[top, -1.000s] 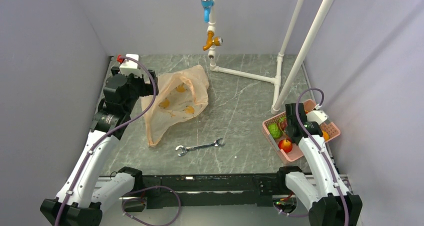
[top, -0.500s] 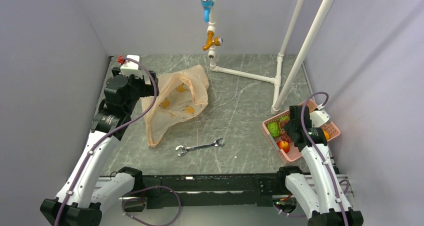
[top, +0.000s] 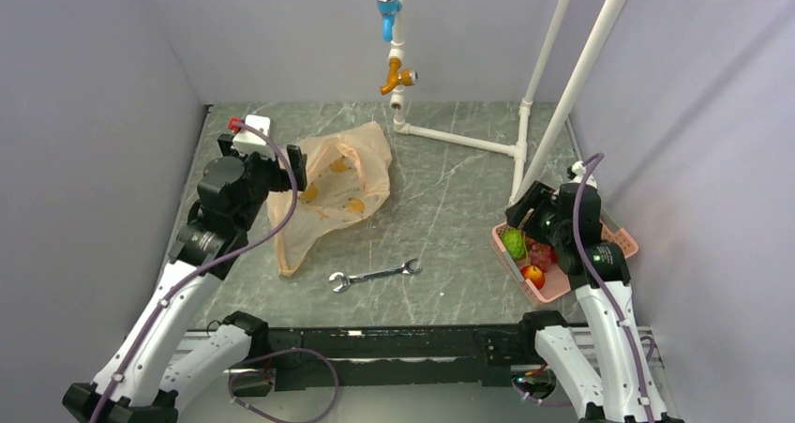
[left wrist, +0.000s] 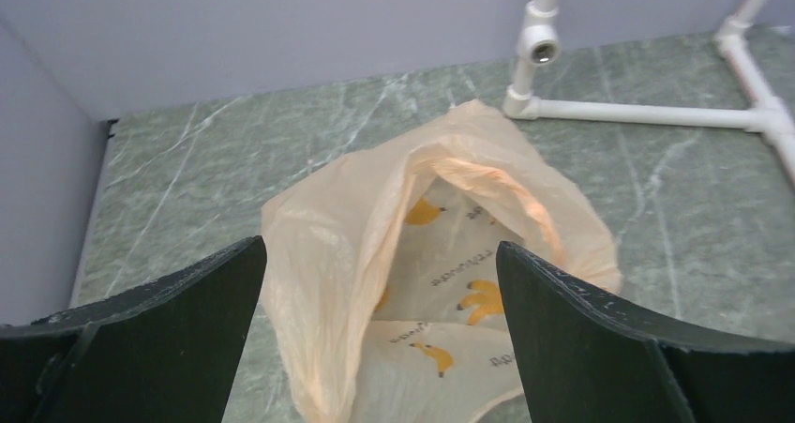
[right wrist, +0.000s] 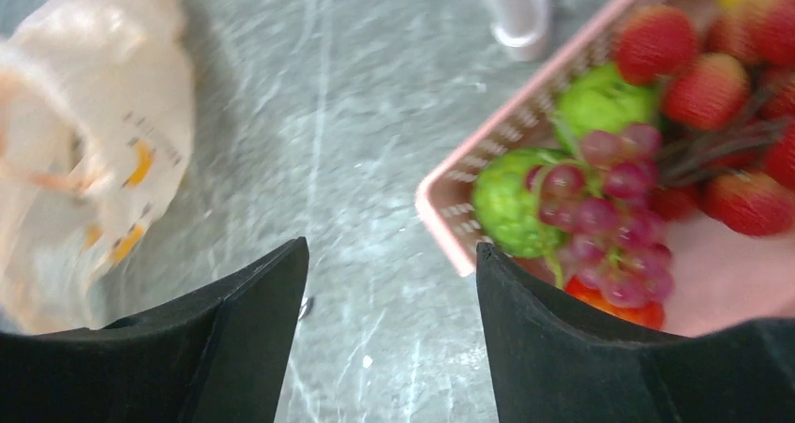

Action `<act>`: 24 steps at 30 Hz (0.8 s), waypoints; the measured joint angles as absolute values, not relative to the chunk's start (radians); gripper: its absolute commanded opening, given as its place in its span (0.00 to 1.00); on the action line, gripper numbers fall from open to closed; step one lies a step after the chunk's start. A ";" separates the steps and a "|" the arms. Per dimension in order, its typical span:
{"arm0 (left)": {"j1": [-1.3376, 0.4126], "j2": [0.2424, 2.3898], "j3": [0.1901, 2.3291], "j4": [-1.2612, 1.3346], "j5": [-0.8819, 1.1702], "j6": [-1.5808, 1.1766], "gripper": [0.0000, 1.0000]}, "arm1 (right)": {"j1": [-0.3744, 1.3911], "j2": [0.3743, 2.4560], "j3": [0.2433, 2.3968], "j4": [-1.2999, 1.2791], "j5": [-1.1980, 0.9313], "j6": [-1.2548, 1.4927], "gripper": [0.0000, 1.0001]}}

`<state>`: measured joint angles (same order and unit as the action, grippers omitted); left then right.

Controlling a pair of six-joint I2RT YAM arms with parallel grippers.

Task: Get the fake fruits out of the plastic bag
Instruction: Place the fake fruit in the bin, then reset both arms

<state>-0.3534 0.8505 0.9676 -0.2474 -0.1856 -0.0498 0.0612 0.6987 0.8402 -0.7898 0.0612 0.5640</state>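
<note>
The peach-orange plastic bag (top: 328,193) lies crumpled at the back left of the table, its mouth open toward my left gripper (top: 294,168). That gripper is open and empty just left of the bag. In the left wrist view the bag (left wrist: 450,217) sits between the open fingers and no fruit shows inside. The fake fruits (top: 530,254) lie in the pink basket (top: 562,290) on the right: green ones (right wrist: 511,203), a grape bunch (right wrist: 609,217) and red ones (right wrist: 656,38). My right gripper (top: 523,213) is open and empty above the basket's left edge.
A silver wrench (top: 373,275) lies at the front middle of the table. A white pipe frame (top: 518,151) with blue and orange valves (top: 398,71) stands at the back right, close to the basket. Grey walls close in both sides.
My right gripper has risen from the basket and swung left, now facing the table. My left gripper has shifted slightly right toward the bag. The bag and fruits have not moved.
</note>
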 measured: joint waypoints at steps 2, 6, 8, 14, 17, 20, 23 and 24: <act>-0.384 0.818 0.956 -0.241 -0.188 -0.059 0.99 | 0.065 0.698 0.857 -0.775 -0.022 0.520 0.73; -0.408 0.737 0.955 -0.261 -0.155 -0.122 0.99 | 0.068 0.670 0.916 -0.756 -0.098 0.459 0.88; -0.408 0.694 0.975 -0.294 -0.125 -0.160 0.99 | 0.068 0.636 0.954 -0.745 -0.095 0.445 0.99; -0.408 0.529 1.073 -0.376 -0.057 -0.251 0.99 | 0.068 0.554 1.088 -0.746 0.049 0.436 1.00; -0.408 0.445 1.107 -0.395 -0.057 -0.276 0.99 | 0.079 0.566 1.168 -0.760 0.141 0.433 1.00; -0.408 0.390 1.121 -0.421 -0.061 -0.286 0.99 | 0.104 0.583 1.227 -0.773 0.231 0.423 1.00; -0.408 0.370 1.131 -0.462 -0.073 -0.293 0.99 | 0.120 0.590 1.253 -0.787 0.290 0.416 1.00; -0.408 0.369 1.134 -0.477 -0.076 -0.294 0.99 | 0.121 0.590 1.258 -0.793 0.304 0.414 1.00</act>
<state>-0.4084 0.3687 1.1343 -0.4767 -0.0761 -0.2939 0.1215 0.5896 1.2583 -0.7929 0.3038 0.4137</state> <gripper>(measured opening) 0.994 0.994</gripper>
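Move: Off to the right hand's right, some 15 cm, lies the bin full of fruit, about 2 cm farther out and 17 cm below; the foot of the slanting white pipe stands roughly 11 cm ahead and 6 cm right, 19 cm down. From the left hand the empty bag lies about 8 cm ahead, 3 cm right and 30 cm down, the wrench some 15 cm back and 12 cm right, and the bin about 8 cm back and 53 cm right. Rising some 19 cm away from the filled bin, the empty right hand swings slightly left, then drifts right and a little back, its fingers tipping up about 30 degrees and opening fully. The left hand, still wide open and empty, pulls back about 16 cm and up 13 cm, away from the bag, tipping up and rolling its left side down by some 20 degrees each. ##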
